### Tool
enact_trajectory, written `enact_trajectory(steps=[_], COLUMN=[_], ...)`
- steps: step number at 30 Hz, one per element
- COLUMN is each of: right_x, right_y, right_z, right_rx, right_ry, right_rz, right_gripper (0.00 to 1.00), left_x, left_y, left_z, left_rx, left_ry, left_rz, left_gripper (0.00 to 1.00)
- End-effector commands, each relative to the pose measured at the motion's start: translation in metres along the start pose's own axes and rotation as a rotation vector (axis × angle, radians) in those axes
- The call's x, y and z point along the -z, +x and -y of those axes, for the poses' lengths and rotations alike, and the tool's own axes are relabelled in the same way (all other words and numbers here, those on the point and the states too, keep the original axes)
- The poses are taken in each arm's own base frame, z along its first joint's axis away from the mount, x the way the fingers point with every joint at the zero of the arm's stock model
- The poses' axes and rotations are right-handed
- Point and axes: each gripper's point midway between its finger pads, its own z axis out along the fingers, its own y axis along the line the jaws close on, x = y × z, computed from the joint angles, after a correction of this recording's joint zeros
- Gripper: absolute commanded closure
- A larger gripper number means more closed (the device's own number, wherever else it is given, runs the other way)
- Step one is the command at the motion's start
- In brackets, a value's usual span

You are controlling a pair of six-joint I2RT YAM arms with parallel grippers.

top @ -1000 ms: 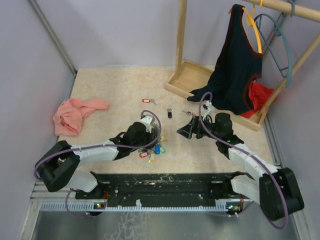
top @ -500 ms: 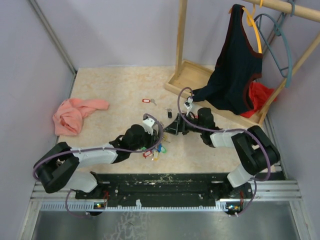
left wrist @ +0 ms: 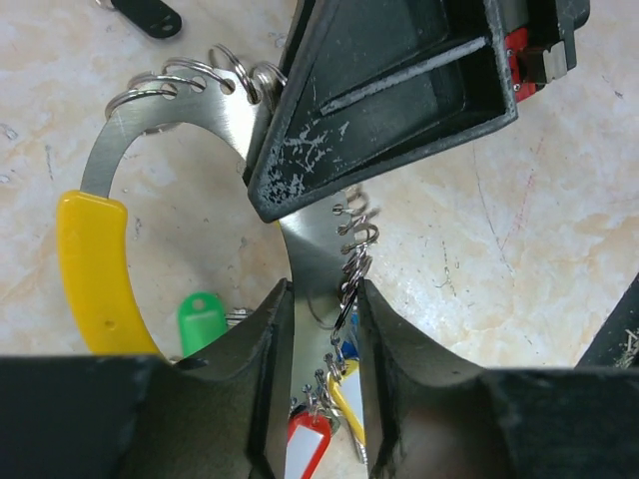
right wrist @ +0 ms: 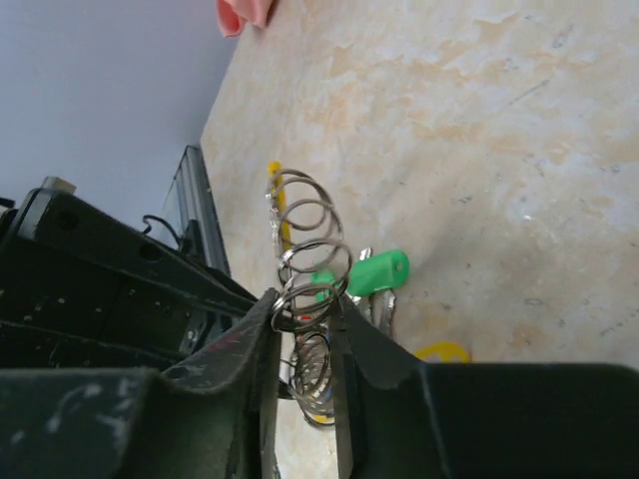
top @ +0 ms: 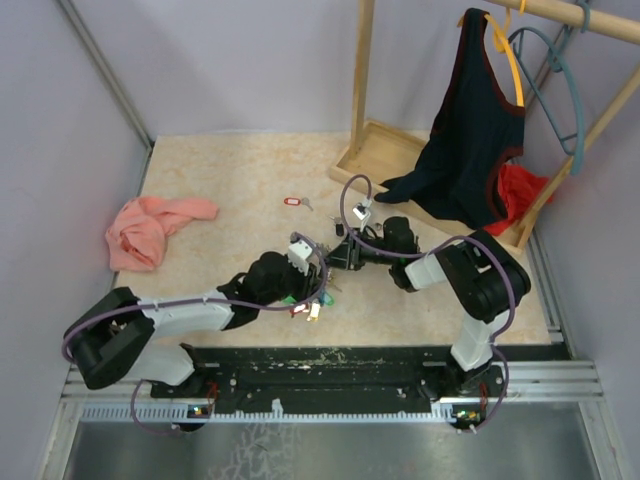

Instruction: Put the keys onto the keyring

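The keyring point(left wrist: 165, 110) is a broad silvery band with a yellow sleeve point(left wrist: 95, 269) and several small split rings threaded on it. It is held just above the table. My left gripper point(left wrist: 319, 299) is shut on the band, with red point(left wrist: 310, 444), yellow and blue tagged keys hanging between its jaws. A green tagged key point(left wrist: 200, 319) lies beside them. My right gripper point(right wrist: 305, 309) is shut on the small rings point(right wrist: 310, 249) of the keyring, nose to nose with the left gripper point(top: 308, 268). A loose red key point(top: 292, 201) and a black key point(top: 339, 228) lie farther back.
A pink cloth point(top: 150, 228) lies at the left. A wooden rack base point(top: 380, 150) stands at the back right, with a dark garment point(top: 470, 130), a red cloth point(top: 515, 190) and a teal hanger point(top: 560, 80) above it.
My right arm has swung left from beside the rack to the keyring and closed on its small rings. My left gripper has shifted slightly toward me with the keyring.
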Motion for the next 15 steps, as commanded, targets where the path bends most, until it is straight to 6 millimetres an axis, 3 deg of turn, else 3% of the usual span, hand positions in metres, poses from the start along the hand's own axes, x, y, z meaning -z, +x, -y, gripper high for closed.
enact_trajectory(steps=[1,3,8,15], right_x=[-0.004,0.000,0.013,0.033], right_y=[-0.025,-0.029,-0.039,-0.046], right_z=[-0.041,-0.050,-0.076,-0.114], right_rx=[0.111,0.134,0.195,0.306], right_ry=[-0.154,-0.180,-0.238,-0.348], right_rz=[0.062,0.079,0.139,0.215], right_gripper=[0.89,1.00,1.00,1.00], left_x=[0.007,0.013,0.034,0.052], left_y=[-0.020,-0.026,-0.049,-0.071], left_z=[0.009,0.009,0.013,0.022], left_rx=[-0.021,-0.008,0.054,0.135], left_ry=[0.038,0.033,0.052,0.117], left_rz=[0.077,0.103,0.215,0.302], left_gripper=[0.59,0.49,0.33,0.31])
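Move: The left hand holds the keyring by its near side; the ring's middle lies about 4 cm ahead and 2 cm to the left of it, roughly level. From the right hand, its half-open fingers already around the ring's edge, that middle is some 3 cm to the left, level fore and aft, about 1 cm lower. From the right hand, the black-tagged key lies roughly 10 cm ahead and 2 cm right, the red-tagged key about 16 cm ahead and 7 cm left, both some 8 cm below. Upwards, about 7 cm with both hands, fingertips tipping up some 15 degrees and each hand easing back a little: the right fingers first shut on the keyring's metal plate beside the wire rings and keep it pinched, while the left fingers spread and let go of its near side, staying open around it. ##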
